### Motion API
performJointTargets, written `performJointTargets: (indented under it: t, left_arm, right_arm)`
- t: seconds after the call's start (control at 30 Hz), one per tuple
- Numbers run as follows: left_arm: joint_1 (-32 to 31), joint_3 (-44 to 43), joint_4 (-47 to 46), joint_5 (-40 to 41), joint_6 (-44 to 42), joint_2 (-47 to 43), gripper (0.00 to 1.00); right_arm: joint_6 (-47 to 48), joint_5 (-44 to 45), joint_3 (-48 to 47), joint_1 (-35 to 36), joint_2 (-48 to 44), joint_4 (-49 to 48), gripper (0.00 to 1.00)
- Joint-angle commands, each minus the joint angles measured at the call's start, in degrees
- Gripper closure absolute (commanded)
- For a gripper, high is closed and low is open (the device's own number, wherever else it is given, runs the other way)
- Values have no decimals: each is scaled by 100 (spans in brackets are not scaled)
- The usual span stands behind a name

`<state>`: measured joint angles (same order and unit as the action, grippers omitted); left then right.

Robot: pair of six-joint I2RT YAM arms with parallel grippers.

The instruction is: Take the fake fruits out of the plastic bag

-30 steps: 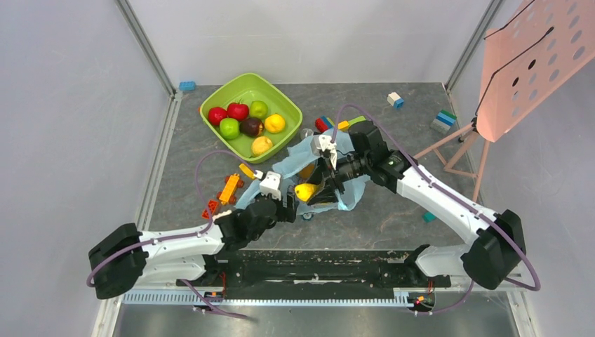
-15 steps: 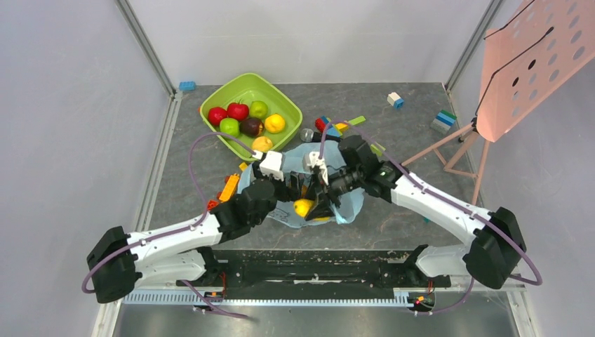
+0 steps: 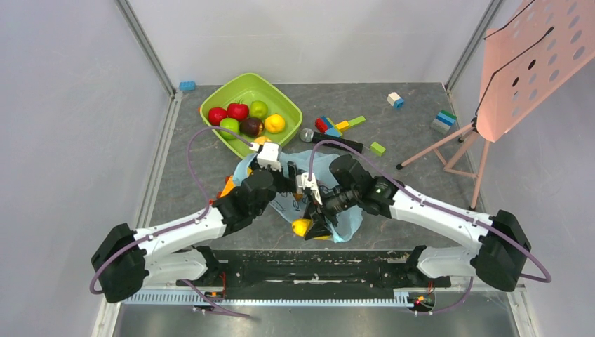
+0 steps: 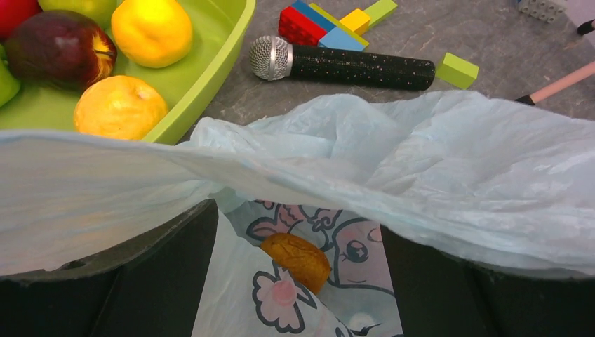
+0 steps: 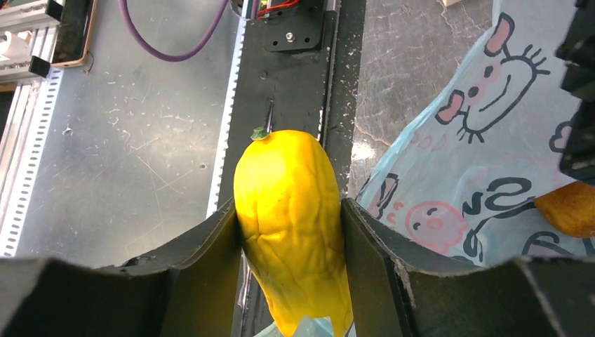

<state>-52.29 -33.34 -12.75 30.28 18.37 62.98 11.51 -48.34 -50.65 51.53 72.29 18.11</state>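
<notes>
The light-blue plastic bag [image 3: 324, 163] with cartoon prints lies crumpled between my two arms. My right gripper [image 3: 309, 223] [image 5: 291, 210] is shut on an elongated yellow fake fruit [image 3: 302, 227] [image 5: 289, 189], held beside the bag's near edge above the black base rail. My left gripper [image 3: 289, 184] [image 4: 298, 221] stands open with its fingers [image 4: 161, 281] under the bag's top layer [image 4: 421, 161]. Between them an orange-brown fruit [image 4: 298, 258] [image 5: 572, 207] lies inside the bag, untouched. Several more fruits [image 3: 238, 111] sit in the lime-green bowl [image 3: 288, 105] [image 4: 217, 77].
A black microphone [image 3: 330, 140] [image 4: 351, 67] and coloured blocks [image 3: 335, 125] [image 4: 316, 24] lie just beyond the bag. Orange blocks [image 3: 228, 186] are under my left arm. More blocks [image 3: 443, 119] and a pink stand [image 3: 449, 149] are at the right, a blue block [image 3: 186, 86] at the far left.
My right gripper has carried the yellow fruit toward the near edge, clear of the bag. My left gripper has moved onward, in under the bag's top layer.
</notes>
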Motion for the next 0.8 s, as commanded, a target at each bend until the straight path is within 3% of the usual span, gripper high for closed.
performJointTargets:
  t: [0.0, 0.2, 0.5, 0.63, 0.77]
  left_arm:
    - [61, -284, -343, -208, -75, 164, 9]
    - [61, 173, -417, -400, 253, 519, 9]
    - [61, 1425, -656, -498, 975, 47, 10]
    - [39, 1733, -650, -559, 1120, -80, 11]
    - [-30, 1946, -575, -550, 1283, -256, 12]
  right_arm:
    - [-410, 226, -59, 150, -319, -474, 68]
    - [-1219, 1300, -1065, 166, -462, -925, 64]
    - [-2155, 2482, -2303, 156, -140, -1766, 67]
    - [-2227, 3548, -2982, 7, 530, -1533, 67]
    - [-2290, 3921, -3907, -463, 1625, -1052, 67]
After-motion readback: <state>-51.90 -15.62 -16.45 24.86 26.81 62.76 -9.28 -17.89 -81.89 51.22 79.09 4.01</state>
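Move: The right hand, already gripping the yellow squash, has the middle of the green bin about 39 cm ahead, 17 cm to its left and 14 cm down. Also some 14 cm lower are the bin's near yellow fruit, 32 cm ahead and 16 cm left, and the brown fruit in the bag, 16 cm ahead and 5 cm left. From the open left hand at the bag's mouth, the brown fruit lies roughly 2 cm back, 5 cm right and 14 cm below. Keeping its pinch on the yellow squash, the right hand sweeps it steeply up out of the bag's mouth by some 22 cm, then carries it forward about 14 cm and a little left in the bin's direction, turning clockwise some 35 degrees as the downward-pointing fingers come up to about level. Meanwhile the left hand, fingers still wide open under the bag's hem, sinks about 12 cm and draws back and slightly left towards the table, its fingertips tipping further down. ##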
